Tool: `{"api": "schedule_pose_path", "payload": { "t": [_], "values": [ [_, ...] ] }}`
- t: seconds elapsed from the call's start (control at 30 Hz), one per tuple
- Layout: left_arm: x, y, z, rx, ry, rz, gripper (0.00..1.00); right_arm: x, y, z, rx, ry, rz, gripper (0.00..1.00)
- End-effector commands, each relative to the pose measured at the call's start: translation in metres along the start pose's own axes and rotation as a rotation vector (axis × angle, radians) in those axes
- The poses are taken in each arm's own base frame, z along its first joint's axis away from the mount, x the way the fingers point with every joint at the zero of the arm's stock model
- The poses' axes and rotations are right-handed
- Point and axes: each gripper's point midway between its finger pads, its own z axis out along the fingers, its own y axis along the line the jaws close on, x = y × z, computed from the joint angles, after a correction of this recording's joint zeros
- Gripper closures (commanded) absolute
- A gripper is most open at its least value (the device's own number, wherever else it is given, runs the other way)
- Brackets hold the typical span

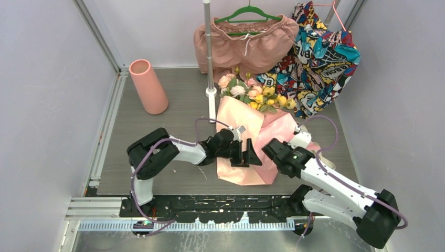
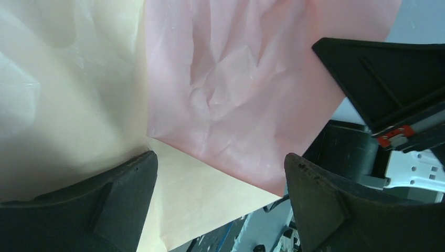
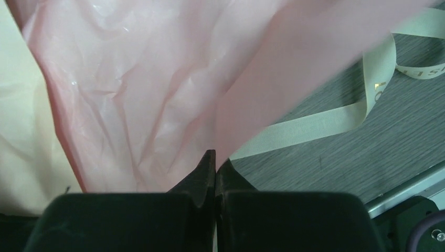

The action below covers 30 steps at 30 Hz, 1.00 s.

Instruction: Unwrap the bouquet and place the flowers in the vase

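Note:
The bouquet lies on the table with its pink and yellow flowers [image 1: 257, 92] pointing to the back. Its pale pink and cream paper [image 1: 251, 137] is spread loose toward the arms. My left gripper [image 1: 246, 152] hovers open over the paper's near part, and cream and pink sheets [image 2: 220, 105] fill its wrist view between the wide-set fingers [image 2: 131, 194]. My right gripper [image 3: 215, 157] is shut on an edge of the pink paper [image 3: 131, 89]; its body shows beside the wrap [image 1: 270, 149]. A loose cream ribbon [image 3: 315, 123] lies on the table. The salmon-pink vase [image 1: 149, 86] stands upright at the back left.
Pink shorts on a green hanger [image 1: 246, 44] and a colourful printed garment [image 1: 317, 58] hang at the back. A thin metal pole [image 1: 208, 47] rises just left of the flowers. An aluminium rail [image 1: 107, 123] runs along the left edge, and walls close in both sides.

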Motion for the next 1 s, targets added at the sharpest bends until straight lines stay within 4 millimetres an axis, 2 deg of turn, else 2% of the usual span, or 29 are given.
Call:
{"api": "schedule_pose_path", "payload": {
  "t": [0.0,0.2,0.33,0.4,0.6,0.8,0.9,0.97],
  "values": [
    [-0.020,0.060,0.008,-0.149,-0.044,-0.025,0.07,-0.006,0.024,0.013,-0.018,0.018,-0.050,1.00],
    [-0.040,0.066,0.021,-0.153,-0.077,-0.030,0.08,-0.013,0.032,0.044,0.043,0.061,-0.066,0.99],
    [-0.052,0.058,0.030,-0.130,-0.089,-0.024,0.08,-0.027,0.031,0.059,0.073,0.066,-0.057,1.00],
    [-0.057,0.049,0.031,-0.114,-0.088,-0.013,0.09,-0.036,0.029,0.059,0.088,0.062,-0.063,0.99],
    [-0.058,0.025,0.012,-0.090,-0.101,0.031,0.09,-0.074,0.024,0.027,0.035,-0.030,-0.002,0.97],
    [-0.047,-0.009,-0.015,-0.073,-0.092,0.107,0.09,-0.101,0.019,-0.021,-0.112,-0.087,0.061,0.67],
    [-0.040,-0.028,-0.024,-0.057,-0.094,0.136,0.09,-0.108,0.012,-0.038,-0.130,-0.091,0.075,0.60],
    [-0.037,-0.041,-0.030,-0.036,-0.096,0.151,0.09,-0.114,0.013,-0.050,-0.168,-0.103,0.096,0.60]
  ]
}}
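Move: The right hand still pinches the pink sheet's free edge and takes it towards open table about 6 cm ahead, 2 cm right and 7 cm below; the sheet's middle is some 5 cm ahead and 9 cm left, the ribbon roughly 4 cm ahead and 8 cm right, the flowers about 22 cm ahead and 15 cm left. From the open left hand, the peach sheet's middle is about 6 cm ahead, 5 cm left and 4 cm below, the flowers some 25 cm ahead and 2 cm right. Forward and down, the right hand carries the pinched pink edge about 6 cm out and 4 cm lower, then climbs some 13 cm with its fingers parting to let go, tipping upward some 20 degrees as it rises. The left hand, fingers wide open at the peach sheet, travels forward nearly 6 cm and right, then eases back left with a late 2 cm lift. ##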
